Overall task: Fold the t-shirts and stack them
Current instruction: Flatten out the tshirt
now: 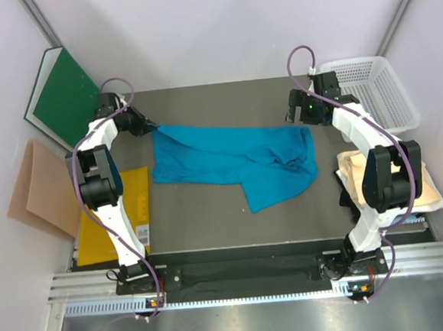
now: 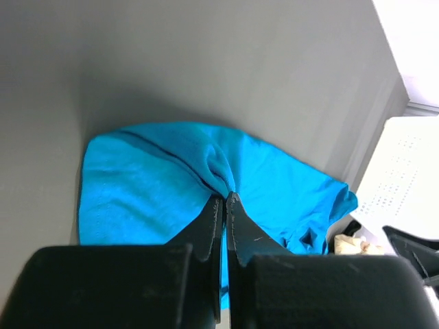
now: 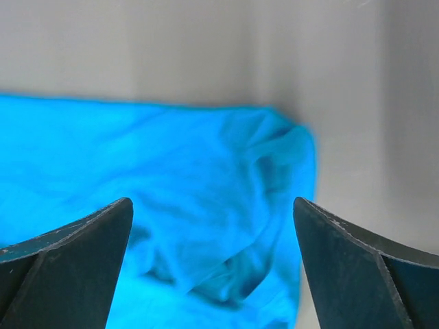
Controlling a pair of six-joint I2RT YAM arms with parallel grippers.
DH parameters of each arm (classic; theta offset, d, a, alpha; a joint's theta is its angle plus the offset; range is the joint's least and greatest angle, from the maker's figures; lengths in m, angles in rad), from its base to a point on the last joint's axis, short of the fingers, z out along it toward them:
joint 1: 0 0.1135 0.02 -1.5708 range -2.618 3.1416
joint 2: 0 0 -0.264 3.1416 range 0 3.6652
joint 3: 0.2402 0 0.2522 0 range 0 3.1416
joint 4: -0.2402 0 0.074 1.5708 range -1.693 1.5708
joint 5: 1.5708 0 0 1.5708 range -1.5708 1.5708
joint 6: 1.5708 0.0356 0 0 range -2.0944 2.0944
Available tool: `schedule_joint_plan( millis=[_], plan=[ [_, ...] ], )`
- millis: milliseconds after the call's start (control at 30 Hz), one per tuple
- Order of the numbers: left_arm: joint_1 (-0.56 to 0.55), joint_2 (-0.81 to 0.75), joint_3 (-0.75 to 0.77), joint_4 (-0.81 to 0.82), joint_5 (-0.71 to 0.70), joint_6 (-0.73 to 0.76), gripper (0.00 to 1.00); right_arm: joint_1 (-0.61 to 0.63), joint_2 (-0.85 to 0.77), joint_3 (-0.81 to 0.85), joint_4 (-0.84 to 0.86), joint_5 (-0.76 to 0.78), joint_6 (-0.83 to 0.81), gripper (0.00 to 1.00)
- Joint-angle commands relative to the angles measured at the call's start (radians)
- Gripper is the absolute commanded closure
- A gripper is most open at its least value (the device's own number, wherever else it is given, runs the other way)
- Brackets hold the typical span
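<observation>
A bright teal-blue t-shirt lies crumpled and stretched across the middle of the table. My left gripper is at its back left corner, shut on a pinch of the cloth; in the left wrist view the jaws meet on a fold of the teal shirt. My right gripper hovers over the shirt's right end. Its jaws stand wide apart with nothing between them, the teal cloth blurred below. A pale cream t-shirt lies at the right edge, partly under the right arm.
A white mesh basket stands at the back right. A green board leans on the left wall, with a tan-pink paper sheet below it. A yellow envelope lies beside the left arm.
</observation>
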Motion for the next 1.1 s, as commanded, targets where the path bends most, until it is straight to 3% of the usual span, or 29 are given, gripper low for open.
schedule_joint_plan(
  millis=[0, 233, 333, 367, 433, 800, 1067],
  plan=[
    [0.000, -0.031, -0.016, 0.011, 0.014, 0.022, 1.00, -0.007, -0.110, -0.103, -0.047, -0.218, 0.048, 0.00],
    [-0.002, -0.026, -0.031, 0.013, 0.021, 0.027, 1.00, 0.020, -0.199, -0.243, -0.059, -0.232, 0.022, 0.04],
    [-0.002, -0.025, -0.040, 0.013, 0.019, 0.032, 1.00, 0.036, -0.208, -0.285, -0.076, -0.218, -0.005, 0.24],
    [-0.003, -0.023, -0.043, 0.014, 0.021, 0.033, 1.00, 0.039, -0.214, -0.306, -0.078, -0.216, -0.007, 0.38],
    [-0.002, -0.026, -0.048, 0.013, 0.017, 0.035, 1.00, 0.045, -0.234, -0.334, -0.067, -0.222, 0.008, 0.46],
    [-0.003, -0.023, -0.066, 0.016, 0.016, 0.041, 1.00, 0.062, -0.184, -0.420, 0.017, -0.279, 0.111, 0.52],
    [-0.005, -0.028, -0.073, 0.021, 0.016, 0.041, 1.00, 0.063, -0.115, -0.398, -0.018, -0.229, 0.159, 0.71]
  ],
)
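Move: The shirt's loose folds near its right end, which the open right hand goes for, lie about 12 cm back, 4 cm left and 12 cm below it. The shirt's far right corner is some 3 cm ahead and 6 cm right, as low; the white basket stands about 13 cm ahead and 31 cm right. From the left hand the folds lie roughly 13 cm back, 46 cm right and 9 cm below. The shirt's rumpled right end is what the right hand comes back over, about 14 cm towards its base and 9 cm down, drifting left, fingers tipping some 20 degrees steeper and closing from wide open to about a third. Its last centimetres are nearly straight down at the folds. The left hand keeps its pinch on the far left corner, sinking a couple of centimetres and easing slightly back. ##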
